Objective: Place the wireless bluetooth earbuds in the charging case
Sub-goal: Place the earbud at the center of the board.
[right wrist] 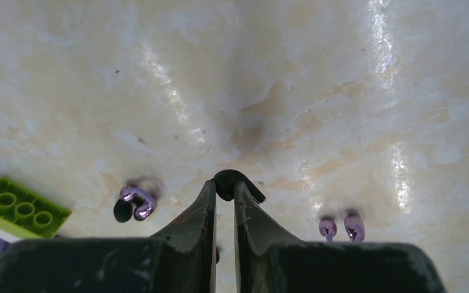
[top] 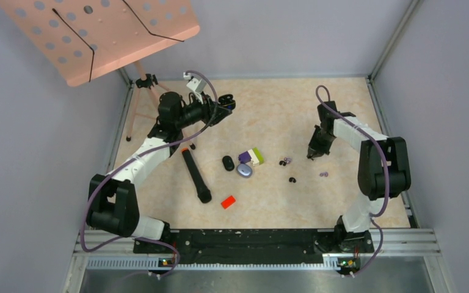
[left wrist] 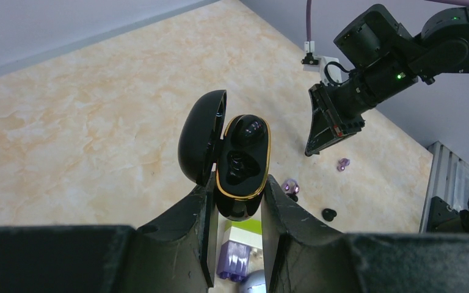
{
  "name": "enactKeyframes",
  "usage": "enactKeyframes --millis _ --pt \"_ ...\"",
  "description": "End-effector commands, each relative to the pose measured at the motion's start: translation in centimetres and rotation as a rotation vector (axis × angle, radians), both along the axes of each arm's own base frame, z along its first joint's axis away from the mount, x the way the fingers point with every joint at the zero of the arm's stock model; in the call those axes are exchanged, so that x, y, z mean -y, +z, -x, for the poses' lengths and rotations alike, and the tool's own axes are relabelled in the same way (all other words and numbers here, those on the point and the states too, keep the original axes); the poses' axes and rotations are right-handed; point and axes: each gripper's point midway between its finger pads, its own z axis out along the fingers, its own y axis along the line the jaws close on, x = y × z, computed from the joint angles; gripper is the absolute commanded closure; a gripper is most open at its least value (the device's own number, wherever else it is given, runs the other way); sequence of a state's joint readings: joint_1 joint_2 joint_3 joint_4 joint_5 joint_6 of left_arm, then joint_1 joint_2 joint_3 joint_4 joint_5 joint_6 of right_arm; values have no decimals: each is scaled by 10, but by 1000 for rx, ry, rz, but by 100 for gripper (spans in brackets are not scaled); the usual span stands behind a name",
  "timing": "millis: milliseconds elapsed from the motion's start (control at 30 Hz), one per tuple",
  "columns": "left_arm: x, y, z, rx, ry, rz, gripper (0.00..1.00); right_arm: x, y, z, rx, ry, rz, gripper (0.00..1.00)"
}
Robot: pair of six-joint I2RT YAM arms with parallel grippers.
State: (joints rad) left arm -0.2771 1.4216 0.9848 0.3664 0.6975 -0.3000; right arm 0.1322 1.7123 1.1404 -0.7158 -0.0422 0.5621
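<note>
My left gripper (left wrist: 237, 190) is raised over the far left of the table and shut on the base of a black charging case (left wrist: 242, 160). The case has a gold rim, and its lid (left wrist: 200, 135) is swung open. My right gripper (right wrist: 224, 185) is shut on a small glossy black earbud (right wrist: 239, 184) just above the tabletop. It hangs at the right (top: 312, 152), apart from the case (top: 226, 102). Loose earbuds lie below it: a purple one (right wrist: 138, 201) beside a black one (right wrist: 121, 211), a purple pair (right wrist: 341, 226), and another black one (top: 292, 180).
Mid-table lie a shut black case (top: 228, 163), a grey-purple case (top: 244, 171), a green, white and purple brick block (top: 252, 156), a red block (top: 228, 201) and a long black cylinder (top: 195, 176). A pink perforated stand (top: 98, 30) overhangs the far-left corner.
</note>
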Motion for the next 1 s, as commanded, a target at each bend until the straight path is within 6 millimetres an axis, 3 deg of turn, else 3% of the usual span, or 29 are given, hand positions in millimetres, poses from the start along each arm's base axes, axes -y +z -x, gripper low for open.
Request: enactKeyframes --millis 0,133,267,333,533,667,833,967 --pt "-6 21 4 67 14 -12 100 4 -14 -3 -21 -54 7 100" --pt "-7 21 2 66 19 -13 100 3 -22 -3 -36 -55 1 98" --pt "-7 23 1 67 16 -8 100 -2 -24 -5 -38 -38 -23 78" --pt "-7 24 1 68 18 -5 100 -6 -15 -6 -33 -19 -40 77" --pt "-7 25 0 68 23 7 100 -6 39 -12 66 17 -62 75" --pt "-6 23 -1 60 23 12 100 -9 56 -13 134 158 -75 72" --pt "-6 25 -1 57 25 25 100 -27 61 -23 226 560 -132 69" --pt "-7 25 1 58 29 26 100 -5 46 -34 167 665 9 68"
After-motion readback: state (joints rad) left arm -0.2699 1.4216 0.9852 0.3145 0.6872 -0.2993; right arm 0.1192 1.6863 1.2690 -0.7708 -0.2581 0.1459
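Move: The right hand already holds a black earbud; its landing spot on the bare board lies almost straight below, about 2 cm down. From this hand the mixed purple-and-black earbuds lie roughly 10 cm left and 1 cm back, the purple pair 6 cm right and 6 cm back, the black pair 7 cm left and 8 cm back. From the left hand, still holding the open case, the spot is some 34 cm right, 5 cm back and 24 cm down. Straight down about 2 cm goes the right hand, fingers pointing at the board, to set down the black earbud; it pauses there and opens its fingers part way, letting go. Then it rises some 6 cm off the earbud, drifting a little forward while the wrist turns about 25 degrees counter-clockwise. ##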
